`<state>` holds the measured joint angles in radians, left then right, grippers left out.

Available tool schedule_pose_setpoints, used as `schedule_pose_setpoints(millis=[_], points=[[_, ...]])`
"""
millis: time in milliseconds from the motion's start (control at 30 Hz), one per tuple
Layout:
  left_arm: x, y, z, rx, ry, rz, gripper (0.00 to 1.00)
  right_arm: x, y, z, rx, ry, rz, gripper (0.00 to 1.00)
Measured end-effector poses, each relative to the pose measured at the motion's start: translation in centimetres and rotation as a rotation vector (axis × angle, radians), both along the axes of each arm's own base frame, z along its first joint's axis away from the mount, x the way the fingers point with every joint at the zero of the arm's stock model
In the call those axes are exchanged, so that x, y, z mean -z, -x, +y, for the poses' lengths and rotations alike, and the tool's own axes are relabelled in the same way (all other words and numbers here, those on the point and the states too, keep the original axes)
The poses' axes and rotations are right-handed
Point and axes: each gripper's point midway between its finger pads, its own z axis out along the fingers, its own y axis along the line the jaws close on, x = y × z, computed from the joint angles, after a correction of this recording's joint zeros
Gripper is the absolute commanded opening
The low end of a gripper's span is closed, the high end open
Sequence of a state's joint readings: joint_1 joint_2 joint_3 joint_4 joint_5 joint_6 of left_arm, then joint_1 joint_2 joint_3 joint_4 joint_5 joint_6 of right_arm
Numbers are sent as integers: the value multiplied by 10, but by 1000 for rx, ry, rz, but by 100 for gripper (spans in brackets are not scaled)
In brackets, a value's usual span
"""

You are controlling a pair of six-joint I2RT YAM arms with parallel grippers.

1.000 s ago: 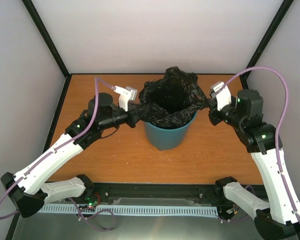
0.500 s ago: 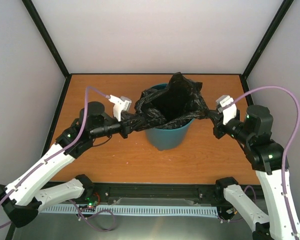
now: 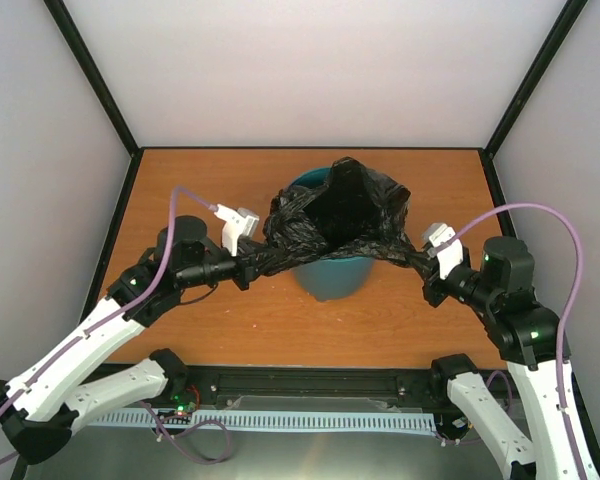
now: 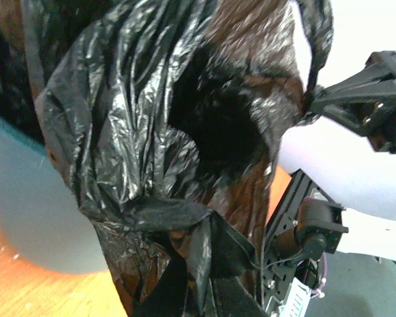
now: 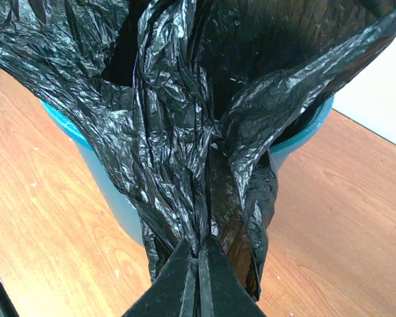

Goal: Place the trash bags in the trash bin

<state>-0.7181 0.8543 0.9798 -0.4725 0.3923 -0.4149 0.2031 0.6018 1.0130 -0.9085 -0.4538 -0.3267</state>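
Note:
A glossy black trash bag [image 3: 335,215] hangs with its mouth open over the teal trash bin [image 3: 330,278] at the table's middle. My left gripper [image 3: 248,265] is shut on the bag's left edge, level with the bin's left side. On the other side my right gripper [image 3: 427,268] is shut on the right edge, which is pulled into a taut strand. In the right wrist view the shut gripper [image 5: 198,264] pinches gathered film [image 5: 185,132] in front of the bin [image 5: 112,191]. In the left wrist view the bag [image 4: 152,132] hides my fingers, and the bin [image 4: 26,205] sits at the left.
The orange wooden tabletop [image 3: 220,320] is walled by white panels with black frame posts [image 3: 110,110]. The black base rail [image 3: 310,385] runs along the near edge. The right arm's gripper [image 4: 356,105] shows at the upper right of the left wrist view.
Both grippers have drawn toward the near edge and lower, pulling the bag's edges down past the bin's rim and stretching its mouth wider. More of the teal rim shows at the back.

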Motion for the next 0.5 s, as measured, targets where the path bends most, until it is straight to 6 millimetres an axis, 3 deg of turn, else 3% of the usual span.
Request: schedule_pose_setpoints(millis=[267,500], points=[[39,-9,-2,-26,-71,65,1,8,-14,-5,52,12,7,3],[72,-18,-6,-38,-135,118,1,41,-32,-6,76,37,53,3]])
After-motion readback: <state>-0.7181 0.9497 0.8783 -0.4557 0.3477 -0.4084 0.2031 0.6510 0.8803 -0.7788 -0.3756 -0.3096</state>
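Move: The bin's middle is about 14 cm ahead of the left hand, 15 cm to its right and 18 cm below. Counted from the right hand, the bin lies some 14 cm ahead, 16 cm left and 16 cm below. The trash bag's open mouth stands over the bin at roughly hand height, about 11 cm ahead and 15 cm right of the left hand, and about 11 cm ahead and 15 cm left of the right. Down go both hands, each keeping its pinch on the near edge of the trash bag, drawing it lower at the bin's near side. The left sinks about 7 cm with its fingers tipping some 10 degrees further down; the right eases forward first, then drops, about 4 cm down and 3 cm forward towards the bin. ##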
